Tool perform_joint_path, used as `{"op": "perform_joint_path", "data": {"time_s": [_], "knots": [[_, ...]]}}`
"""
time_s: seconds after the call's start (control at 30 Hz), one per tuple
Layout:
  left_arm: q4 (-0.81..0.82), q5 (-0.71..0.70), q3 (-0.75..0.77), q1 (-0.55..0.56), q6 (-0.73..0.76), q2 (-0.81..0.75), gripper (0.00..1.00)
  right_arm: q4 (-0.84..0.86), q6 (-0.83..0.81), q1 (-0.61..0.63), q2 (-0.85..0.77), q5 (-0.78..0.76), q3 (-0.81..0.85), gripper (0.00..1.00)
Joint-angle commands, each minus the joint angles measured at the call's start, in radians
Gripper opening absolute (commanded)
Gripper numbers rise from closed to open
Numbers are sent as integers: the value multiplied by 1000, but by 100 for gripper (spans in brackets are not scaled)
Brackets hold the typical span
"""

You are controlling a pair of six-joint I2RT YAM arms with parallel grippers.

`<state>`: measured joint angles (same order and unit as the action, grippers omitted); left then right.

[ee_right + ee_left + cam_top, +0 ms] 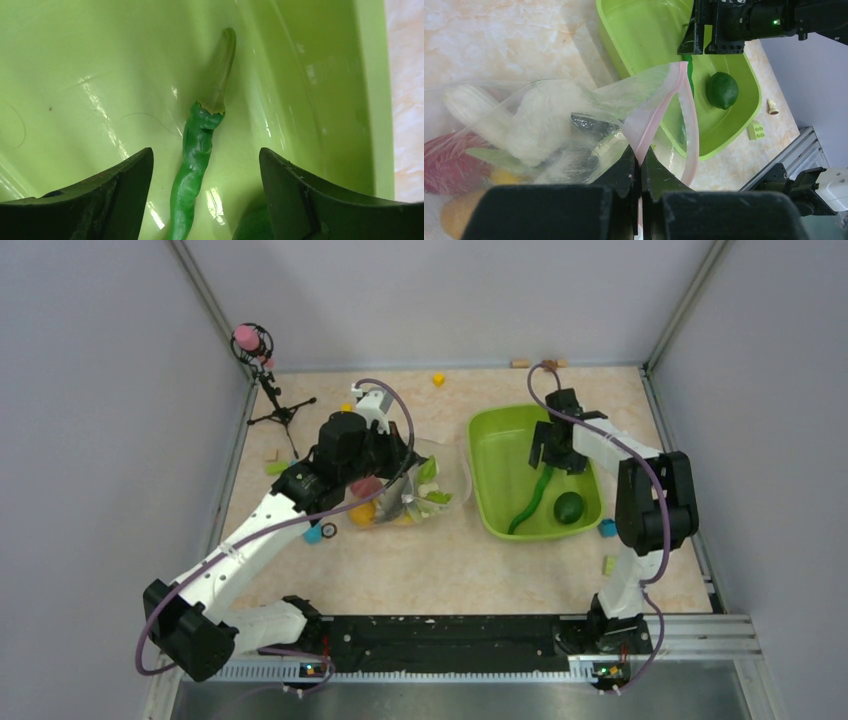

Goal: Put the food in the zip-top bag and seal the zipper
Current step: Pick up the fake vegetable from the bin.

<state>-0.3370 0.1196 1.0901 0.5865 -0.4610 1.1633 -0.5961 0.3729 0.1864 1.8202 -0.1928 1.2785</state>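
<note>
The clear zip-top bag (pixel 415 495) lies at the table's middle left with white, red, yellow and leafy green food inside; it fills the left wrist view (pixel 539 125). My left gripper (pixel 640 155) is shut on the bag's pink zipper strip (pixel 664 107) and holds that edge up. My right gripper (pixel 206 165) is open over the lime-green tray (pixel 490 440), its fingers on either side of a long green chili pepper (pixel 197 150), apart from it. A dark green lime (pixel 568 507) also lies in the tray.
Small blocks lie on the table: blue (pixel 314 533) by the bag, blue (pixel 607 528) and pale green (pixel 609 564) right of the tray, yellow (pixel 438 379) at the back. A small tripod with a pink top (pixel 255 345) stands at the back left.
</note>
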Motion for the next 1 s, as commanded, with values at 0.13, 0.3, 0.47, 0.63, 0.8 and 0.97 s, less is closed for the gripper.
{"op": "perform_joint_path", "data": {"time_s": [0.13, 0.3, 0.47, 0.63, 0.8, 0.97], "knots": [[62, 12, 12, -7, 4, 4, 0, 122, 118, -2, 26, -79, -29, 64], [61, 9, 12, -8, 1, 2, 0, 193, 158, -3, 10, -88, -89, 50], [61, -2, 10, -7, -5, -2, 0, 209, 168, -2, 20, -76, -105, 45], [59, -7, 10, -8, -7, -7, 0, 238, 180, -2, 22, -71, -122, 25], [55, -26, 9, -8, -11, -5, 0, 265, 176, 0, -34, -72, -138, 10], [54, -12, 11, -8, -17, -2, 0, 389, 113, 31, -206, -73, -217, 6]]}}
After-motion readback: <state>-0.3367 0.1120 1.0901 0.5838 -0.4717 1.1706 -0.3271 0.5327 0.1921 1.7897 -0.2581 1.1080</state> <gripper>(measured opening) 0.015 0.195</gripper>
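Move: The green pepper lies slanted in the bin, its middle about 4 cm back from the right hand, 2 cm to the left and 3 cm below, with its stem end almost under the fingers. The round dark green vegetable is roughly 7 cm back and 4 cm to the right of that hand, and the filled bag about 28 cm to its left and 3 cm back. From the left hand, the pepper's middle is some 24 cm right, 6 cm ahead and 24 cm below. The pepper gets pinched from both sides just behind its stem cap: the open right hand sinks about 2.5 cm towards the bin floor while easing some 1.5 cm forward, and turns about 10 degrees clockwise as its fingertips tilt slightly forward and up. The fingers close steadily until they stop on the pepper, then the hand starts to rise by barely half a centimetre. ##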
